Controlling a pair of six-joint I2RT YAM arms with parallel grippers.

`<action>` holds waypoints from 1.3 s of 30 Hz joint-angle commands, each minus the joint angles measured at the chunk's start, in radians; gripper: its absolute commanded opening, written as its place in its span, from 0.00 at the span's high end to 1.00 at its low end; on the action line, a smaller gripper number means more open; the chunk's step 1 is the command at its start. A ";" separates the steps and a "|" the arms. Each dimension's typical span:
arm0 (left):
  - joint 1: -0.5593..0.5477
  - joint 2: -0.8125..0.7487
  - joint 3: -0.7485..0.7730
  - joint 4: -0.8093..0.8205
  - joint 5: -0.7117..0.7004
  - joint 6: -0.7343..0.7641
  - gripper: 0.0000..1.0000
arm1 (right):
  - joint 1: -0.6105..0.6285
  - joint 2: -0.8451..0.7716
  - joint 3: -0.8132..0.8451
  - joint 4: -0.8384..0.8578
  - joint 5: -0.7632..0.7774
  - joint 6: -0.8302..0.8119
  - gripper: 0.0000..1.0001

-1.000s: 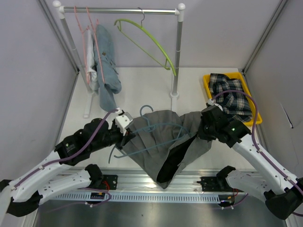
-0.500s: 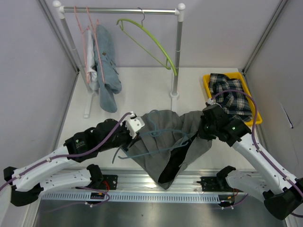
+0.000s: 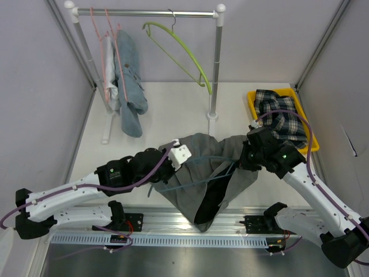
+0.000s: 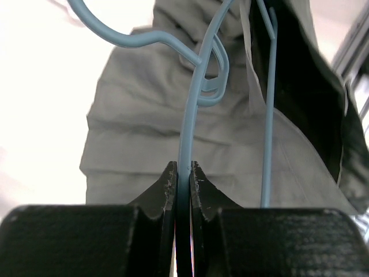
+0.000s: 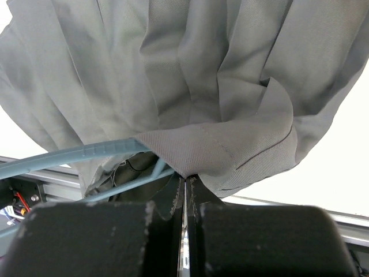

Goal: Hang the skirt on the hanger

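Note:
The grey skirt [image 3: 199,193] hangs bunched between my two arms above the near edge of the table. A light blue hanger [image 3: 214,156] is partly inside it, one arm running under the cloth. My left gripper [image 3: 168,172] is shut on the hanger's thin blue wire [image 4: 193,104], and in the left wrist view [image 4: 183,167] the hook curls above the skirt [image 4: 144,133]. My right gripper [image 3: 242,160] is shut on a fold of the skirt's hem [image 5: 230,144]. In the right wrist view [image 5: 185,179] the hanger [image 5: 75,156] passes just left of the jaws.
A clothes rail [image 3: 150,12] at the back carries a green hanger [image 3: 179,49], pink hangers [image 3: 106,52] and a blue-grey garment [image 3: 128,75]. A yellow bin [image 3: 252,103] with plaid cloth sits at the right. A metal rail [image 3: 190,231] runs along the near edge.
My left arm has swung right, carrying the blue hanger further into the skirt. The right gripper has kept its hold on the hem and has barely moved.

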 commanded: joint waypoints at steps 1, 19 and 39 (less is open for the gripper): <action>-0.014 0.030 0.032 0.147 -0.033 0.008 1.00 | -0.004 -0.020 0.010 0.037 -0.018 -0.010 1.00; -0.107 0.145 -0.017 0.341 -0.053 -0.031 1.00 | 0.027 -0.069 -0.028 0.060 -0.055 0.032 1.00; -0.107 0.212 -0.138 0.544 -0.056 -0.115 1.00 | 0.234 -0.150 -0.005 0.086 0.121 0.029 0.47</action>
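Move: The left gripper holds the blue hanger. The skirt's waist opening, which the hanger is to go into, lies about 22 cm to that gripper's right, 2 cm ahead and some 6 cm lower. The spread skirt's middle is about 13 cm right, 4 cm ahead and 18 cm below. From the right gripper, pinching the waist edge, the opening is about 3 cm left and 2 cm back; the yellow basket stands roughly 28 cm ahead and 22 cm right. Keep the left grip on the hanger and push it about 7.5 cm to the right, sinking some 4 cm, mostly late on, so its far shoulder runs deeper into the skirt's waist. Hold the waist edge with the right gripper while easing back and slightly left, then open the fingers to about half, letting go of the cloth, and keep drawing back and left towards the opening. ##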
